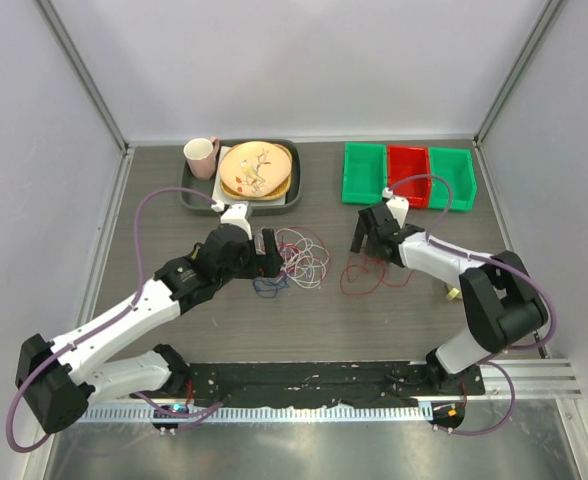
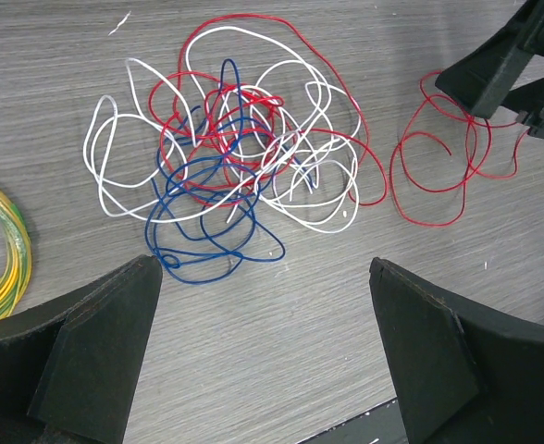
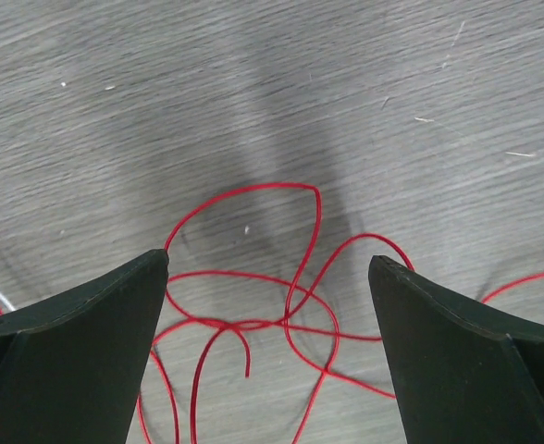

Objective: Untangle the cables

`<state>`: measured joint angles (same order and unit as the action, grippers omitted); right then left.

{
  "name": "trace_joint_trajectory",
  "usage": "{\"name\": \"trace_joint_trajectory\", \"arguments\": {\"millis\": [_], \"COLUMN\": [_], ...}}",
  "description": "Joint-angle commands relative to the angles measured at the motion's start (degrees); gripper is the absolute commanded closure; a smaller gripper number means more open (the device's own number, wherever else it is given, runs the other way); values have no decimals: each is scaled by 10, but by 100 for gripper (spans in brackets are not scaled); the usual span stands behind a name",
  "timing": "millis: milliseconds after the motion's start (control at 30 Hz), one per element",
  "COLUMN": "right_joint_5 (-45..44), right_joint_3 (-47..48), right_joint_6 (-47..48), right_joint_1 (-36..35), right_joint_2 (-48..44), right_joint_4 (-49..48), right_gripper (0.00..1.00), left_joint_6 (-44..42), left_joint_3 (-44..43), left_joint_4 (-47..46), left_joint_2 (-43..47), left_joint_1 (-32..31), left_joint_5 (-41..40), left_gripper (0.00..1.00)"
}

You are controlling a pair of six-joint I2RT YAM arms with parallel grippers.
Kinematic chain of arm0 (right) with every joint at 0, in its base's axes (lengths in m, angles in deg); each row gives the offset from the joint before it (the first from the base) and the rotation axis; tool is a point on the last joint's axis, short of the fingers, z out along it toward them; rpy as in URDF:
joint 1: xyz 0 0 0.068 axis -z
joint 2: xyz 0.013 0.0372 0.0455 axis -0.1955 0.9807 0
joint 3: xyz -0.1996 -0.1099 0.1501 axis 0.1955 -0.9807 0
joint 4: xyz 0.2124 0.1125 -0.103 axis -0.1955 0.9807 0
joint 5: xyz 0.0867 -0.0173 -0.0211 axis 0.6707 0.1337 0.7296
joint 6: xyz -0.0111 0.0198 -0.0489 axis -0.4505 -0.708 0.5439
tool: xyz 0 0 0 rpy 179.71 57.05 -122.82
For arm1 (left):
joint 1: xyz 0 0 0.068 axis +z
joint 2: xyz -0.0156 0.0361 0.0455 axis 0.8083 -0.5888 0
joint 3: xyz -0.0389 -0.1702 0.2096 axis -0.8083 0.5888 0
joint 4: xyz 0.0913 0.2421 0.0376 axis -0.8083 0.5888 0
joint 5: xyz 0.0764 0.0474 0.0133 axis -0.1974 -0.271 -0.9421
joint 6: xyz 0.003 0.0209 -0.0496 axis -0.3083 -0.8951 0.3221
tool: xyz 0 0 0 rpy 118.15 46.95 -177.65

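Observation:
The cables lie on the grey table in two lots. A tangle (image 1: 300, 258) of red, white and dark blue loops (image 2: 244, 157) sits mid-table. One red cable (image 1: 369, 276) lies apart to its right, loosely looped (image 3: 281, 314) (image 2: 438, 171). My left gripper (image 1: 271, 252) (image 2: 264, 268) is open just on the near-left side of the tangle, with bare table between its fingers. My right gripper (image 1: 366, 236) (image 3: 267, 259) is open above the separate red cable, whose loops lie flat on the table between its fingers, ungripped.
A yellow wire ring (image 2: 13, 250) lies left of the tangle. At the back left a dark tray (image 1: 189, 196) carries a pink mug (image 1: 201, 157) and a plate (image 1: 256, 168). Green and red bins (image 1: 407, 175) stand at the back right.

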<state>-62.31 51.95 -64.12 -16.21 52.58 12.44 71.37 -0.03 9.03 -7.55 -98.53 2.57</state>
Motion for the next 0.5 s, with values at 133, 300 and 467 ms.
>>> {"name": "trace_joint_trajectory", "arguments": {"millis": [133, 300, 467], "right_joint_5": [61, 87, 94], "right_joint_3": [1, -7, -7], "right_joint_6": [4, 2, 3], "right_joint_1": [34, 34, 34], "right_joint_2": [84, 105, 81], "right_joint_4": [-74, -108, -110], "right_gripper": [9, 50, 99], "left_joint_6": [9, 10, 12], "left_joint_3": [-1, -1, -4], "left_joint_4": [-1, 2, 9], "left_joint_2": [10, 12, 12], "left_joint_1": [4, 5, 5], "left_joint_5": [-21, -24, -33], "left_gripper": [0, 0, 0]}}
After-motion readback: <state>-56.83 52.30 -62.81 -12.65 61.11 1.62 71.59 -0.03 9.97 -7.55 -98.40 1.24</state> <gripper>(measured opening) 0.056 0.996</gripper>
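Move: The red cable lies loosely coiled under the right gripper. The part of the loop to grasp is about 3 cm ahead, 1 cm left and 3 cm below. The white-and-blue tangle sits some 16 cm to this gripper's left and 1 cm farther out; the red bin is about 20 cm ahead and 10 cm right. From the left gripper, the red cable's grasp spot is roughly 8 cm ahead, 23 cm right and 15 cm below. Lower the open right gripper about 3 cm onto the far part of the red loop, then slide it level some 3 cm forward, shutting the fingers nearly fully as it goes so the tips pinch the red cable close to the table. Keep the wrist angle practically unchanged. ##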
